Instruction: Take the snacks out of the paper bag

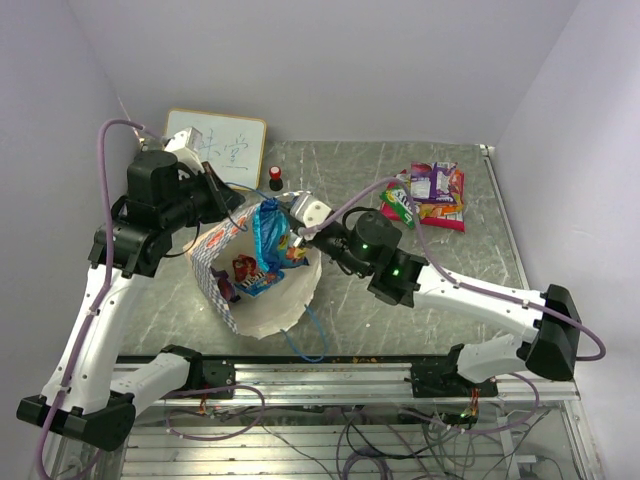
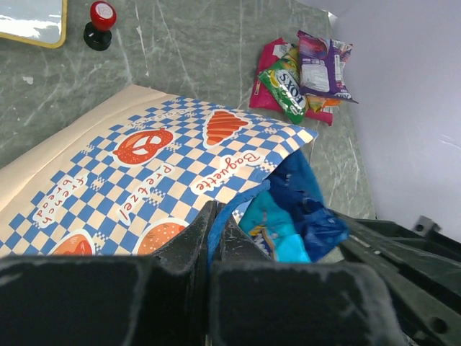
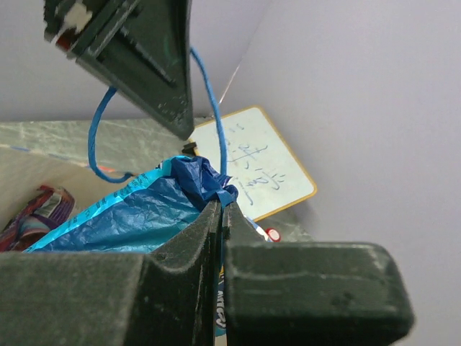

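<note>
The paper bag (image 1: pixel 268 308) lies tilted on the table, mouth open toward the front right, checkered band (image 2: pixel 108 187) up. My left gripper (image 1: pixel 243 207) (image 2: pixel 216 210) is shut on the bag's thin blue cord handle (image 3: pixel 216 122) and holds it up. My right gripper (image 1: pixel 293 240) (image 3: pixel 220 205) is shut on the crumpled top corner of the large blue snack packet (image 1: pixel 268 232) (image 3: pixel 137 213) (image 2: pixel 292 209), which sticks out of the mouth. A red-and-purple packet (image 1: pixel 245 268) (image 3: pixel 36 213) still lies inside the bag. Several other snacks (image 1: pixel 430 193) (image 2: pixel 302 72) are piled on the table at the right.
A framed whiteboard (image 1: pixel 215 145) (image 3: pixel 259 166) leans at the back left. A small red-and-black knob (image 1: pixel 275 178) (image 2: pixel 99 23) stands just behind the bag. The bag's other blue cord (image 1: pixel 310 340) trails toward the front edge. Walls close in the table on three sides.
</note>
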### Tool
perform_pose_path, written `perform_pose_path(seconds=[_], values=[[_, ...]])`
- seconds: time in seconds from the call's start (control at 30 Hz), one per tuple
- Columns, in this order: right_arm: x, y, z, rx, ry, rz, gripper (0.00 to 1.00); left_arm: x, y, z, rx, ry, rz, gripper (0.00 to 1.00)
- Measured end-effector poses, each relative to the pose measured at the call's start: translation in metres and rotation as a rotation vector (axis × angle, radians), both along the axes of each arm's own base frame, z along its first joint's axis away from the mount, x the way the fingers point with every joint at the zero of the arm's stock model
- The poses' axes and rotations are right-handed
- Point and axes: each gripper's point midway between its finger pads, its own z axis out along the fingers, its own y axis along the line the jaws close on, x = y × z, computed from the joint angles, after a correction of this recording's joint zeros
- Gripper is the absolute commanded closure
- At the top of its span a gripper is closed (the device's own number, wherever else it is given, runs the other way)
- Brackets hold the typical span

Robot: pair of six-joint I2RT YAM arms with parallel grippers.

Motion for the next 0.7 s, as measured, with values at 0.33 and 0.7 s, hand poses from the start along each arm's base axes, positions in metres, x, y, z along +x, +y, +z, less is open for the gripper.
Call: perform_pose_path(seconds=[0.33,0.7], values=[[-0.002,-0.023,0.05,0.052,-0.08,-0.048,1.0,0.004,0.006,-0.003,0.011,0.005,0.041,0.93],[-0.007,-0.08,0.139,0.169,-0.208,-0.188,1.0,0.0,0.007,-0.008,-0.003,0.019,0.051,0.93]])
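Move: The right hand, the blue snack bag already pinched by its top, hangs over the paper bag's mouth, whose middle is about 6 cm back, 6 cm left and 16 cm below. The snack pile lies some 38 cm right, 21 cm ahead and 34 cm down. Still inside the paper bag is a red-and-blue pack, about 10 cm left, 5 cm back and 28 cm below. From the left hand, the pile is roughly 50 cm right, 19 cm ahead and 33 cm down. Upward and to its right, gathering speed, the right hand pulls the pinched blue snack bag out of the paper bag's mouth, rising about 14 cm and going some 8 cm sideways. Its wrist tips the fingers up and swings them clockwise, around 20 degrees in all, grip kept. The left gripper stays nearly in place, still holding the blue handle. ##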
